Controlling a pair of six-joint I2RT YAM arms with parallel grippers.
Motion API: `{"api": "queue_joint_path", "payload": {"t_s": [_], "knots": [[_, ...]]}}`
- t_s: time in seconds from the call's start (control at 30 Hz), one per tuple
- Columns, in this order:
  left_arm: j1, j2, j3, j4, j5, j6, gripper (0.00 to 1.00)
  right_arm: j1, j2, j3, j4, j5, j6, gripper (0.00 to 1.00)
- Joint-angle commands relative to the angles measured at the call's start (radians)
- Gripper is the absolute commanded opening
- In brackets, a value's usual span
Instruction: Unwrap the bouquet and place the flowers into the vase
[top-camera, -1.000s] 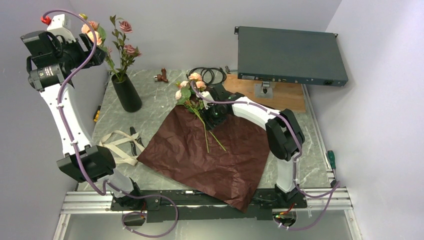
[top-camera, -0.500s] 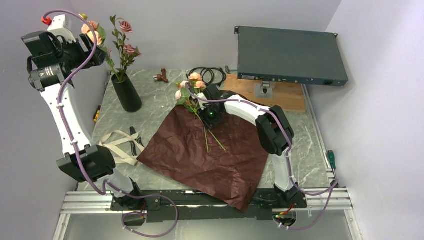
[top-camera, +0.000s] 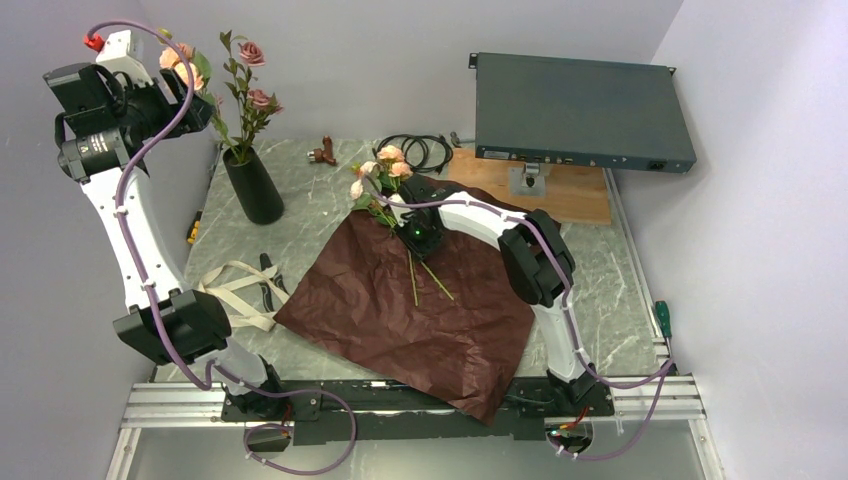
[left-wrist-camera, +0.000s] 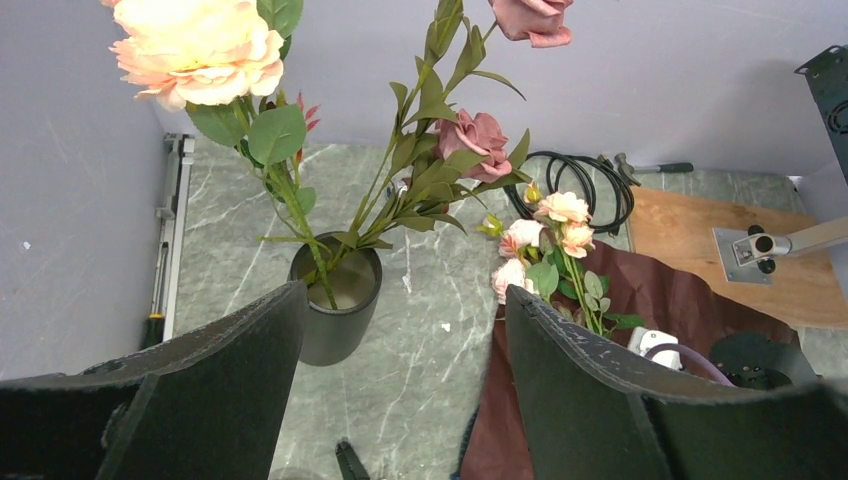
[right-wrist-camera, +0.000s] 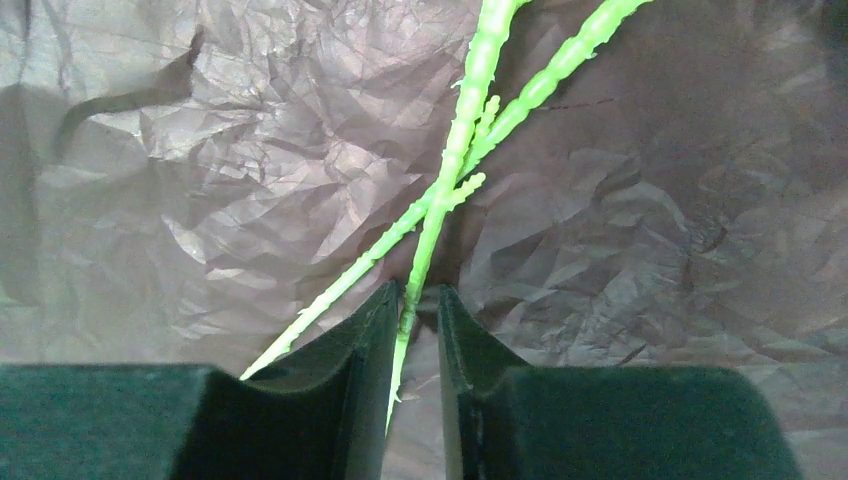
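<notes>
The black vase (top-camera: 253, 187) stands at the back left with several roses (top-camera: 250, 90) in it; the left wrist view shows its mouth (left-wrist-camera: 335, 275). My left gripper (left-wrist-camera: 405, 300) hangs open and empty high above it. The maroon paper (top-camera: 400, 320) lies spread flat. Pink and peach flowers (top-camera: 385, 172) rest at its far edge, with two thin stems (top-camera: 415, 275) crossing on it. My right gripper (top-camera: 412, 240) is down on the paper. In the right wrist view its jaws (right-wrist-camera: 418, 300) stand narrowly apart around one green stem (right-wrist-camera: 465, 120), which touches the left finger.
A beige ribbon (top-camera: 235, 290) and a black tool (top-camera: 270, 280) lie left of the paper. A coiled black cable (top-camera: 415, 150), a small brown object (top-camera: 323, 153), a wooden board (top-camera: 570, 190) and a raised grey rack unit (top-camera: 580, 110) sit at the back.
My right gripper has moved down onto the paper, and its jaws have narrowed around one stem. The left arm has not moved.
</notes>
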Motion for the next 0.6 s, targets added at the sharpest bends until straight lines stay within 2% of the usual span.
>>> {"api": "queue_joint_path", "payload": {"t_s": [0.0, 0.17, 0.27, 0.57], "knots": [[-0.002, -0.027, -0.012, 0.044, 0.027, -0.007, 0.77, 0.018, 0.032, 0.016, -0.032, 0.059, -0.007, 0.21], [-0.001, -0.03, -0.026, 0.034, 0.048, -0.006, 0.77, 0.023, 0.015, 0.029, -0.037, 0.063, 0.037, 0.01], [-0.001, -0.032, -0.037, 0.026, 0.079, -0.008, 0.77, 0.021, -0.03, 0.021, -0.014, 0.073, 0.092, 0.0], [-0.001, -0.071, -0.105, 0.025, 0.24, -0.058, 0.78, 0.001, -0.231, -0.135, 0.191, 0.04, 0.231, 0.0]]}}
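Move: The stem to be pinched, one of two crossed flower stems on the opened wrapping, lies right between the right hand's open fingertips, at most 1 cm below. The other stem passes about 2 cm to its left; the peach flower heads are roughly 19 cm ahead and 9 cm left, and the black vase some 36 cm left and 11 cm ahead. From the left hand that stem is about 38 cm right, 8 cm back and 41 cm below; the vase is about 3 cm right, 4 cm ahead, its middle 32 cm below. The right hand stays almost in place just above the wrapping while its fingers, a quarter open, shut on the stem between them, then starts up with it by about 1.5 cm, drawing back nearly 1 cm and turning some 8 degrees clockwise. Meanwhile the empty left hand, high up by the vase's flowers, keeps its fingers open, sinks first and then swings about 2 cm to the right, ending nearly 2 cm lower and turned a little clockwise. ##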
